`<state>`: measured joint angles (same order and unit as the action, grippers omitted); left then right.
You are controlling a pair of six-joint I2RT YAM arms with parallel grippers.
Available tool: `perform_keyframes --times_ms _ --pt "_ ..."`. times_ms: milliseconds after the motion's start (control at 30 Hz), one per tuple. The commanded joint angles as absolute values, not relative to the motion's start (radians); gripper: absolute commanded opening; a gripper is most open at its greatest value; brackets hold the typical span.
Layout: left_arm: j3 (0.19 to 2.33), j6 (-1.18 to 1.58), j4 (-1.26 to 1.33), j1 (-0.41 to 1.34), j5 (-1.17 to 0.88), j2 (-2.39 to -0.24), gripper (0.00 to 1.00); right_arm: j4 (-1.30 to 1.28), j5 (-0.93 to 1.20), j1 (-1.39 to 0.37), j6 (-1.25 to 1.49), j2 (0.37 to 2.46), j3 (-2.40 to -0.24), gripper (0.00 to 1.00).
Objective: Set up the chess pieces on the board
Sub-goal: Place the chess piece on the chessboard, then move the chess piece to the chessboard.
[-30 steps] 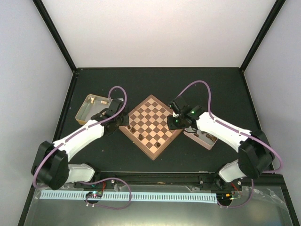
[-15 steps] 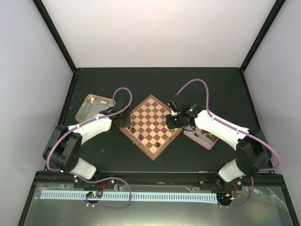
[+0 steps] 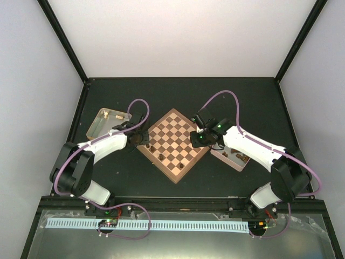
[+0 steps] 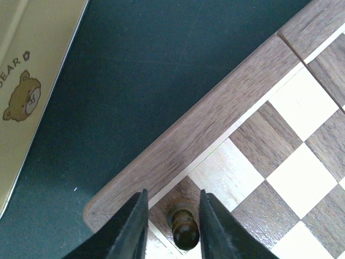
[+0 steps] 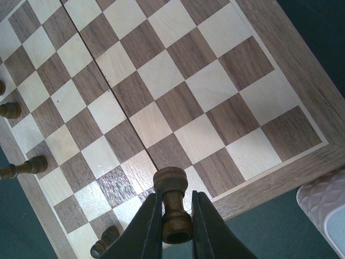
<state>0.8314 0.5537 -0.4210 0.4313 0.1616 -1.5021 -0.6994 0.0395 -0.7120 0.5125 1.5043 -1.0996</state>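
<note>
The board (image 3: 173, 144) lies turned like a diamond in the middle of the table. My left gripper (image 3: 141, 139) is at its left corner. In the left wrist view it (image 4: 173, 197) is open, with its jaws on either side of a dark pawn (image 4: 184, 229) that stands on the corner dark square, a gap on each side. My right gripper (image 3: 198, 139) is over the board's right edge. In the right wrist view it (image 5: 176, 197) is shut on a dark brown rook-like piece (image 5: 171, 181), held above the board (image 5: 161, 91). A few dark pieces (image 3: 161, 156) stand along the lower left edge.
A gold tray (image 3: 97, 127) with pale pieces sits left of the board. A pink tray (image 3: 230, 162) holding dark pieces sits to its right, and its corner shows in the right wrist view (image 5: 326, 199). Dark pieces (image 5: 24, 167) stand at the board's lower left edge there.
The left arm's elbow has swung in towards the board and its gripper has shifted slightly at the board's left corner. The right gripper has stayed still over the board with its piece.
</note>
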Motion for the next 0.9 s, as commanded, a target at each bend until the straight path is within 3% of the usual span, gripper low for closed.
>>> perform_keyframes --times_ms 0,367,733,867 --pt "0.886 0.557 -0.442 0.422 0.147 -1.458 0.34 -0.703 0.037 -0.718 0.505 1.488 -1.125 0.11" --pt "0.888 0.551 -0.454 0.411 0.12 -1.496 0.29 -0.694 0.037 -0.718 0.509 1.481 -1.118 0.11" --pt "0.902 0.536 -0.462 0.41 0.107 -1.539 0.04 -0.691 0.035 -0.717 0.511 1.482 -1.115 0.11" --pt "0.922 0.519 -0.442 0.409 0.085 -1.547 0.02 -0.69 0.029 -0.717 0.512 1.48 -1.115 0.11"
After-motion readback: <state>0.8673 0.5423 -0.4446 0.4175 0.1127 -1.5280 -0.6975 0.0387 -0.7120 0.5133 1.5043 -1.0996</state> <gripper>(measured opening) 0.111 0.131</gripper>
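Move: A dark chess piece stands on the board's left corner square, between the left hand's open fingers: its middle is about 1 cm to the right of the hand point and 1 cm below. From this piece the next dark piece stands some 3 cm right and 2 cm back, and a third one about 8 cm right and 7 cm back. The tan tray lies roughly 18 cm left of the left hand and 9 cm farther out. From the right hand, waiting with its own piece, the corner piece is about 24 cm left, 1 cm ahead and 7 cm lower. Up and straight back down goes the left hand over the corner chess piece: it rises about 1.5 cm with the fingers open and sinks by as much to the same height. On the way down its fingers close, pinching the piece near the top; the wrist barely tilts. ##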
